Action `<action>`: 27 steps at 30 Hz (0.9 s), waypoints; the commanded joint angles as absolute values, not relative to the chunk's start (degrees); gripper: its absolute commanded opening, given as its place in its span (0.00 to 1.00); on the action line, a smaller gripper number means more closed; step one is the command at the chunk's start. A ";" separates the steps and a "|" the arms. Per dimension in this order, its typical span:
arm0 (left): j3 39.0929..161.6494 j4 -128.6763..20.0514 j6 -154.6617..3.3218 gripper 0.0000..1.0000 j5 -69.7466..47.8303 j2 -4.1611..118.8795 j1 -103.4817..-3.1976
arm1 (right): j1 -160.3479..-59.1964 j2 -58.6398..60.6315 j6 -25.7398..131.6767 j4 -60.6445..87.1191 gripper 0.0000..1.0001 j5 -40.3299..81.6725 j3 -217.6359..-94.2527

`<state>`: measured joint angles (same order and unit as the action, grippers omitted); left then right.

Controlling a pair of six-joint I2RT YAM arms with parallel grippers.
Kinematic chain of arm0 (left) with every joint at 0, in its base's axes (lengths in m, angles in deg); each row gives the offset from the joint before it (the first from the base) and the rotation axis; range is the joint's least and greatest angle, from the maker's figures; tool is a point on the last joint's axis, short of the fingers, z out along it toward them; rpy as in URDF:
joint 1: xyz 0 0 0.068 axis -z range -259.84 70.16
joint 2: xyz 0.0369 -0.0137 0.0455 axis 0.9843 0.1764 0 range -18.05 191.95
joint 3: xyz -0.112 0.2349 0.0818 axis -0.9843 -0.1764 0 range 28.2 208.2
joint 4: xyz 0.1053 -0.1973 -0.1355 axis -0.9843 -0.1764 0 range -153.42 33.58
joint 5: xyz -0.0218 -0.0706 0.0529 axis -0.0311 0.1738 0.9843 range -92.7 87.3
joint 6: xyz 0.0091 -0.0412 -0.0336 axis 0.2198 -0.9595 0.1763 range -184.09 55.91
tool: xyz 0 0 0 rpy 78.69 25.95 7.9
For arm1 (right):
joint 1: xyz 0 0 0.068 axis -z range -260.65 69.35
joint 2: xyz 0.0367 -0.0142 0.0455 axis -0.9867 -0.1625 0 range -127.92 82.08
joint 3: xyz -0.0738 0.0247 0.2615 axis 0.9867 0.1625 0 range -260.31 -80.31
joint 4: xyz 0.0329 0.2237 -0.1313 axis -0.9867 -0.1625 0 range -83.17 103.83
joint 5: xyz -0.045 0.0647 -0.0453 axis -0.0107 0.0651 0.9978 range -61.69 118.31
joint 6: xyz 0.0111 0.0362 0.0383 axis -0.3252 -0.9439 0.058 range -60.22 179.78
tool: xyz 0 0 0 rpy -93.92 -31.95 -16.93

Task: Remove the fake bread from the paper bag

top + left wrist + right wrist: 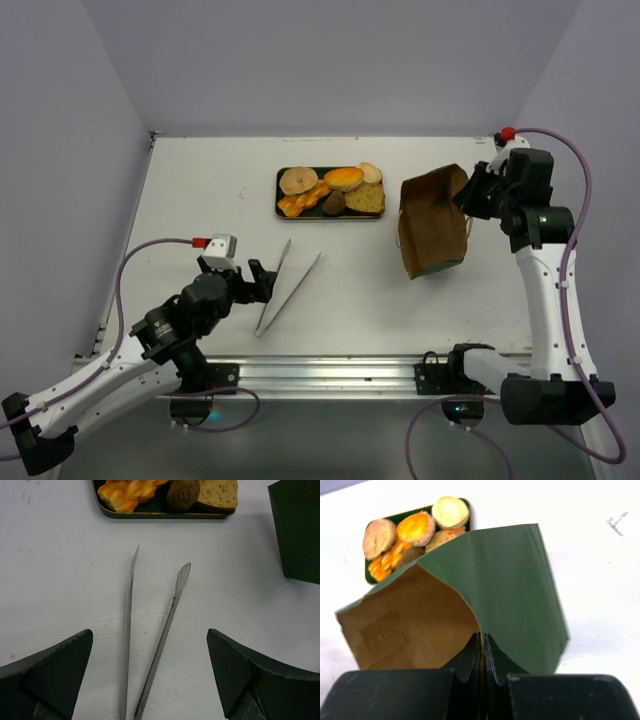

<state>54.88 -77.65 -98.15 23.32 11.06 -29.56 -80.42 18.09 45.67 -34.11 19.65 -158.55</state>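
The fake bread [330, 190] lies on a flat dark green tray [330, 217] at the table's back middle: an orange braided loaf [127, 492], a dark piece [182, 492], a toast slice [217, 495], round buns [379, 537] and a golden roll [416, 527]. The paper bag [433, 222] stands right of the tray, dark green outside [510, 580] and brown inside [405, 625], its mouth tipped toward the front. No bread shows in the part of its inside that I see. My right gripper [481, 639] is shut on the bag's rim. My left gripper [149, 632] hangs open over the handle end of the metal tongs [165, 630].
The tongs [285, 285] lie on the white table in front of the tray, tips pointing toward it. The bag's green side [297, 530] stands at the right in the left wrist view. Grey walls close in the table at the back and sides.
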 commanded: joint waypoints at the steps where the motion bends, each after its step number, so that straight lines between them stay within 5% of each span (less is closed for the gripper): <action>1: 58.26 -81.20 -99.77 1.00 27.27 10.08 -29.39 | -77.31 17.74 40.98 -33.46 0.00 18.56 -160.56; 10: 58.61 -81.82 -100.13 1.00 26.75 8.76 -29.39 | -74.67 13.97 42.90 -27.39 0.00 19.52 -153.26; 13: 58.79 -82.08 -100.13 1.00 26.57 8.67 -29.48 | -74.41 13.52 44.49 -25.90 0.08 20.66 -152.91; 18: 59.05 -81.99 -99.86 1.00 26.66 8.23 -29.39 | -73.88 15.71 49.22 -23.27 0.32 24.09 -153.96; 22: 59.49 -81.64 -99.42 1.00 26.31 8.41 -29.39 | -73.88 19.22 53.45 -21.24 0.65 24.97 -155.19; 27: 61.07 -81.46 -98.81 1.00 25.87 8.67 -29.39 | -73.88 21.25 58.02 -20.71 0.82 25.76 -158.70</action>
<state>57.87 -82.26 -98.98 24.79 8.70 -29.56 -74.14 19.01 53.37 -24.34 23.97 -154.88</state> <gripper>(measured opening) 0.994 0.803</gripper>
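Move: The right hand still pinches the empty paper bag by the right side of its rim; the bag's body hangs tilted, its middle roughly 5 cm left, 3 cm back and 11 cm below. The bare table spot for the bag is almost straight beneath, about 28 cm down. The bread-filled tray is some 12 cm ahead and 25 cm left of the right hand. That table spot is about 10 cm ahead of the left hand, 40 cm to its right and 15 cm down. The right fingers keep their pinch on the bag's rim while the hand swings right and then sinks about 5 cm, easing forward, to set the bag on its base. Near the lowest point they open wide and let go of the rim; the hand backs up off it, rising some 5 cm and still drifting right, fingertips tilting up slightly. ##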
